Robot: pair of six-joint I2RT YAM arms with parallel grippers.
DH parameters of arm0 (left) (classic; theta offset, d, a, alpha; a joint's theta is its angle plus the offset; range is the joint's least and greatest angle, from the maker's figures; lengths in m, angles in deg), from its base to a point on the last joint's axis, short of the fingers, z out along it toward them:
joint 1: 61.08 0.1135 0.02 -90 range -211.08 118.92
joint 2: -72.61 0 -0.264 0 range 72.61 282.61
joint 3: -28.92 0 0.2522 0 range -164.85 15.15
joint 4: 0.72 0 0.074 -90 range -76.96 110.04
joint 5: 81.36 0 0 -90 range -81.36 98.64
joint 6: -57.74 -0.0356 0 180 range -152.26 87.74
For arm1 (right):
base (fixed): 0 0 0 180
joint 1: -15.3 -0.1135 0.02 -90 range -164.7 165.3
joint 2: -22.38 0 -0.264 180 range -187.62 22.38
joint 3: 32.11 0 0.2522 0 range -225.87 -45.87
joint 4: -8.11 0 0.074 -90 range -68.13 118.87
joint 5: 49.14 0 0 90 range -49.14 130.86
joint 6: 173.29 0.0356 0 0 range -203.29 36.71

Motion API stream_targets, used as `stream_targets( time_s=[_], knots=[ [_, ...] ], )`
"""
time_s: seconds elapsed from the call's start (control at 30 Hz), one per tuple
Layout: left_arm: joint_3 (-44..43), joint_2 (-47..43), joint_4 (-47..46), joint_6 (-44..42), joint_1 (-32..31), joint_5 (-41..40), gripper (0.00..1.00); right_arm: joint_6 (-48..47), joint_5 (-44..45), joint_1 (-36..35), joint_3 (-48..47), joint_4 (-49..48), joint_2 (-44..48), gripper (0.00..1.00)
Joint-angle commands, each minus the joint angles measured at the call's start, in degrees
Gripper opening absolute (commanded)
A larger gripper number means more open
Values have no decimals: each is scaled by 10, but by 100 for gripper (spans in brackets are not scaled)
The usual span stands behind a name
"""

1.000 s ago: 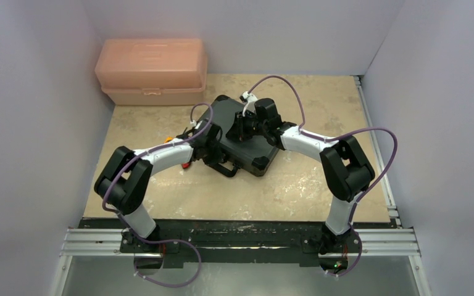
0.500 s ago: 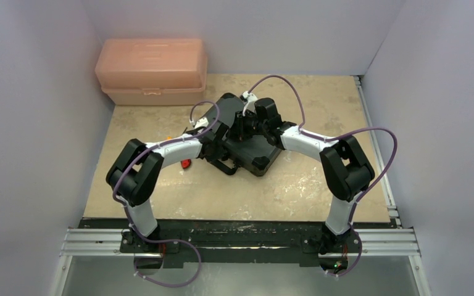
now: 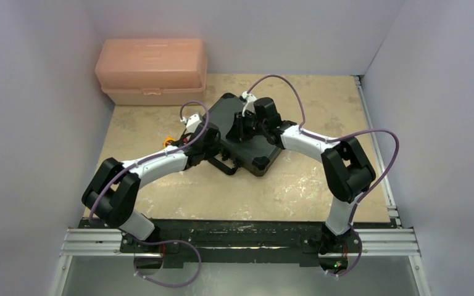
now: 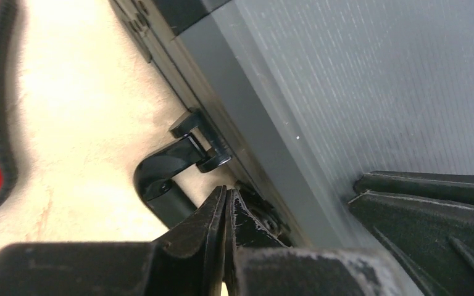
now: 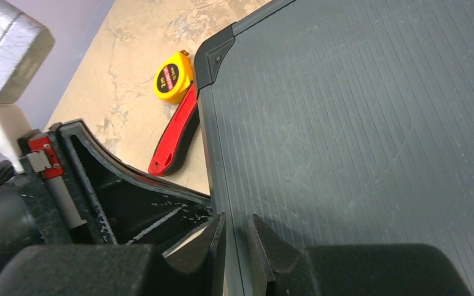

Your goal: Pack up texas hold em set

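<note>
The black briefcase (image 3: 254, 150) of the texas hold em set lies shut on the table, lid down (image 5: 358, 123), so its inside is hidden. Its handle (image 4: 163, 176) sticks out from the near-left side. My left gripper (image 4: 226, 194) is shut on nothing, its tips at that side wall just beside the handle's hinge. It also shows in the top view (image 3: 212, 150). My right gripper (image 5: 233, 225) hovers on the lid's left edge with a narrow gap between its fingers and nothing in it. The top view shows it over the middle of the case (image 3: 242, 132).
A red utility knife (image 5: 176, 135) and a yellow tape measure (image 5: 173, 77) lie on the table just left of the case. A large pink toolbox (image 3: 151, 71) stands at the back left against the wall. Walls close in both sides.
My left arm stayed at the case's handle side, its gripper rising a little and turning, elbow swinging outward. My right arm has stayed over the lid, its fingers parting slightly.
</note>
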Motion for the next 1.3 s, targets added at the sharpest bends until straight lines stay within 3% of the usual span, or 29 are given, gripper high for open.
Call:
stream_targets(
  time_s=[0.0,0.2,0.43,0.7,1.0,1.1,1.27],
  knots=[
    [27,-51,-16,-25,-2,-33,2,-16,38,-8,25,208,-21,25],
    [51,-124,-8,-69,-1,-52,5,-13,45,-8,-15,231,12,32],
    [80,-210,-10,-131,-2,-39,15,-12,50,-8,-71,258,55,40],
    [103,-301,-10,-191,-2,-3,41,-19,56,-8,-112,276,110,49],
    [98,-410,45,-245,-2,1,82,-22,70,-8,-127,266,188,64],
    [87,-442,69,-266,-2,7,91,-22,76,-7,-121,255,214,71],
    [71,-494,104,-296,-2,9,100,-22,89,-8,-101,222,267,92]
  ],
)
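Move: The left hand hangs just above the front of the closed case: the case's middle is about 7 cm ahead, 12 cm to its right and 4 cm below, the handle some 4 cm back, 3 cm right and 5 cm down, and the red knife roughly 3 cm ahead, 11 cm left and 7 cm lower. From the right hand, at the lid's front edge, the case's middle is about 3 cm ahead, 4 cm right and 7 cm below, the handle 9 cm back and 5 cm left. Both hands leave the closed case: the left, already clear of the latch, rises about 16 cm while drawing back and to its left, tipping its fingers up by some 30 degrees with a slight clockwise turn and spreading them from shut to nearly wide open. The right comes free of the lid, first easing a few centimetres back and to its right with only a small rise, then lifting steeply away above the case as its partly open fingers spread wide. ##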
